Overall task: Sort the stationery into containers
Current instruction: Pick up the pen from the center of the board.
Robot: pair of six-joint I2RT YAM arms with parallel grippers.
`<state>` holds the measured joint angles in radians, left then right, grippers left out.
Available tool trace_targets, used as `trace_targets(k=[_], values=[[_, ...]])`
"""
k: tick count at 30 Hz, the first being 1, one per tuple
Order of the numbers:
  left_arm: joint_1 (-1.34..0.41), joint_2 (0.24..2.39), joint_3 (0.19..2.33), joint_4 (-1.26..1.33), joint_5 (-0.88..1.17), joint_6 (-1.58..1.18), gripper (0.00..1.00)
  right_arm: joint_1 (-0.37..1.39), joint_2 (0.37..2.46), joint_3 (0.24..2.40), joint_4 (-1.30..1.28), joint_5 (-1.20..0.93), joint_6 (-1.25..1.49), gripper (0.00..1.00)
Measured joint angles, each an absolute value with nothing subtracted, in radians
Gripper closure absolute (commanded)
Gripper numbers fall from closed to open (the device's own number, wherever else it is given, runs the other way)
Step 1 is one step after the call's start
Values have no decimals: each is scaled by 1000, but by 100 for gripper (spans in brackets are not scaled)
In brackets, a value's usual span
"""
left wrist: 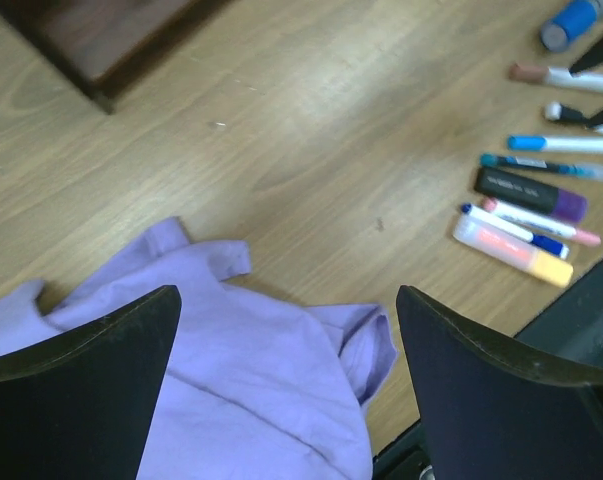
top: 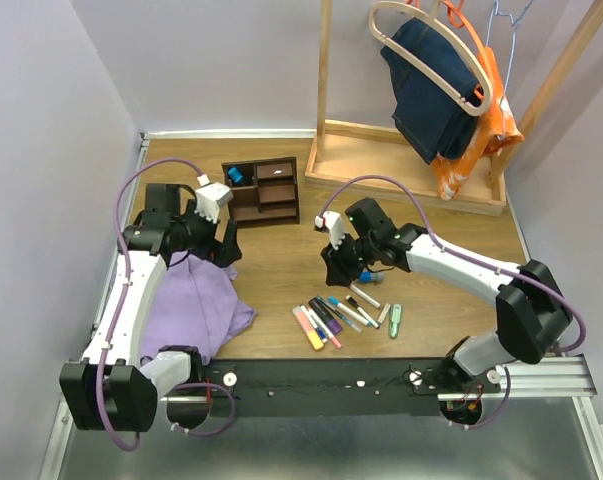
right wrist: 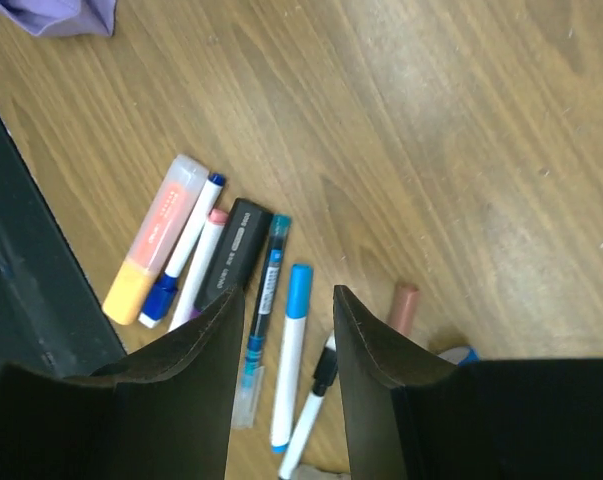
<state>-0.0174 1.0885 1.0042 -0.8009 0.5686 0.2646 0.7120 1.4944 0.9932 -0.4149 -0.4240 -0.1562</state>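
Several pens and highlighters (top: 331, 315) lie in a row on the wooden table near its front edge, with a pale green piece (top: 395, 320) at their right end. My right gripper (top: 339, 262) hovers just behind them, open and empty. In the right wrist view its fingers (right wrist: 196, 340) straddle a teal pen (right wrist: 264, 300) and a white marker with a blue cap (right wrist: 291, 345). A blue-grey cylinder (top: 373, 277) lies under that wrist. The dark brown organiser (top: 263, 190) stands at the back and holds a blue item (top: 236, 176). My left gripper (top: 221, 245) is open and empty over a purple cloth (left wrist: 261, 390).
The purple cloth (top: 191, 310) is spread at the left front. A light wooden clothes-rack base (top: 401, 160) with hanging clothes stands at the back right. A black rail (top: 331, 375) runs along the near edge.
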Motion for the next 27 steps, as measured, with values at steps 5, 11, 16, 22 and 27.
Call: trace_targets(k=[5, 11, 16, 22, 27], values=[[-225, 1137, 1024, -862, 568, 364, 8, 701, 1469, 992, -425, -374, -69, 50], [-516, 1264, 1122, -990, 569, 634, 16, 501, 1362, 1112, -476, -305, 19, 50], [-679, 1379, 1187, -1047, 559, 863, 28, 327, 1269, 1201, -469, -270, 44, 50], [-847, 1502, 1173, -1027, 502, 1065, 37, 193, 1220, 1189, -474, -270, 61, 49], [-955, 1515, 1100, -961, 452, 1156, 48, 150, 1217, 1183, -486, -270, 58, 49]])
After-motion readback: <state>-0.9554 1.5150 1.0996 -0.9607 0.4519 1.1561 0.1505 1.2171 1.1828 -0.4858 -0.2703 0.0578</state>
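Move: The orange highlighter, the nearest of the row of pens, lies about 17 cm back, 21 cm to the right and 18 cm below the left hand. The black-purple marker is some 3 cm farther out and 4 cm to the right of it. The purple cloth's middle is about 10 cm back and 8 cm left of the left hand. From the right hand the highlighter lies about 13 cm back, 9 cm left and 10 cm down. Left hand sweeps about 17 cm right, back, down towards highlighter, turning clockwise, narrowing; right retreats rightward, up, forward. ##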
